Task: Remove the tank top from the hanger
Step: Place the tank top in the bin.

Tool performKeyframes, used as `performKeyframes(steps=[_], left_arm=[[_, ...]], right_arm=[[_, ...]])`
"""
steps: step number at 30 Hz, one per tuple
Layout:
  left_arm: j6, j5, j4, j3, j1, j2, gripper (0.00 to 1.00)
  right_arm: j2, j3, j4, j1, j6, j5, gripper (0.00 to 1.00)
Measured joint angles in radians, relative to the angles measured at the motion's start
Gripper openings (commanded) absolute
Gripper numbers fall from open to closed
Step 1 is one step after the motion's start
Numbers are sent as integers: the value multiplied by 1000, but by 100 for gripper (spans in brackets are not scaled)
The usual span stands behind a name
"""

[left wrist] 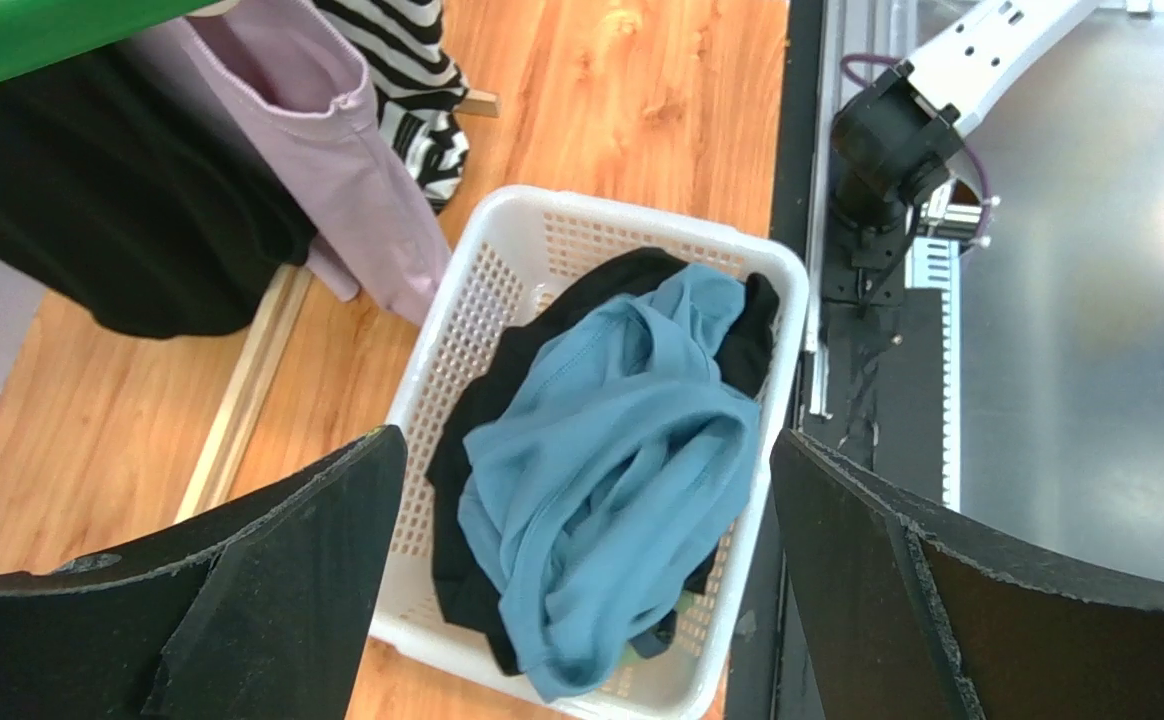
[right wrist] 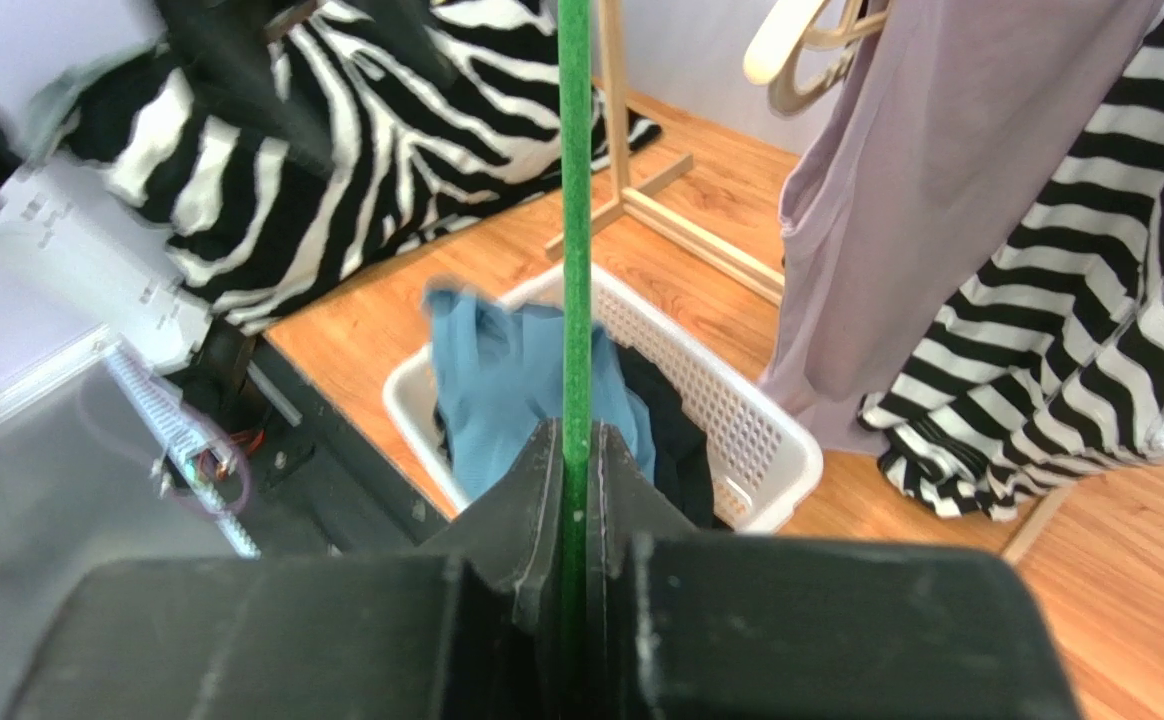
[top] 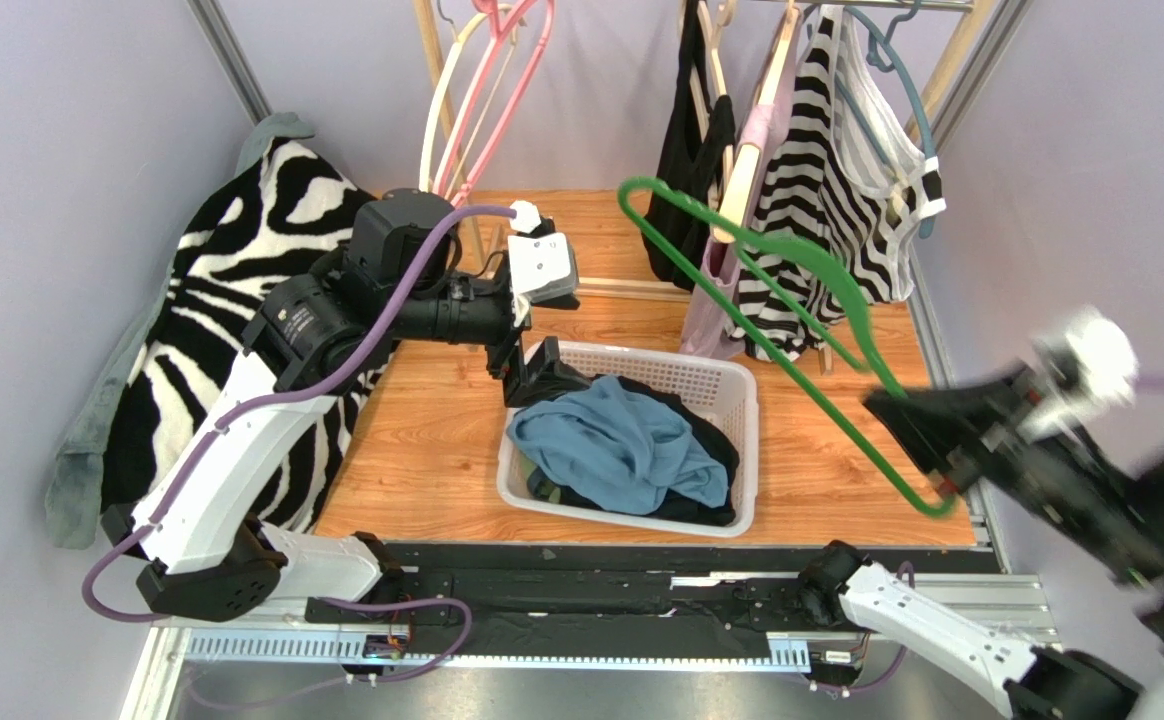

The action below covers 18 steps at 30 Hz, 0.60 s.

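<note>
The blue tank top (top: 618, 443) lies crumpled in the white basket (top: 742, 450) on top of dark clothes, free of the hanger. My left gripper (top: 531, 368) hangs open just above it. In the left wrist view the tank top (left wrist: 603, 450) shows between the wide-apart fingers of that gripper (left wrist: 585, 440), which hold nothing. To the right, my right gripper (top: 904, 420) is shut on the lower end of the bare green hanger (top: 784, 300), raised slantwise above the basket. From the right wrist, the hanger (right wrist: 575, 225) runs straight up out of the shut gripper (right wrist: 575, 435).
A zebra-print cloth (top: 243, 285) is draped at the left. At the back a wooden rack carries empty pink and cream hangers (top: 483, 90) and hung clothes: black, lilac and a black-and-white striped top (top: 814, 165). The basket stands on a wooden board (top: 438, 435).
</note>
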Motion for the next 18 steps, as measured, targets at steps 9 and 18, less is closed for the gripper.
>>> performKeyframes(steps=[9,18], left_arm=[[159,-112,-89,119,-2,-35,99],[338,-202,-187,147,-2,-165,99]], right_arm=[[517,143,159,7,87,217,0],[844,420,188,45,74,388,0]])
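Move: The right hand, gripping the green hanger, is bound for the free stretch of rack rail between the pink hanger and the black top: roughly 38 cm ahead, 28 cm to its left and 15 cm higher. From the same hand the pink hanger is about 35 cm ahead and 35 cm left, the black top 36 cm ahead and 16 cm left. That rail spot is some 28 cm ahead of the empty left hand and 18 cm above it. Forward and to the left, fast at first and then easing off, the right hand carries the green hanger some 27 cm almost level towards the rack, turning about 20 degrees clockwise and keeping its pinch. Meanwhile the left hand, fingers still wide open and empty, backs off to its left and upwards from over the bin, rolling some 25 degrees. ##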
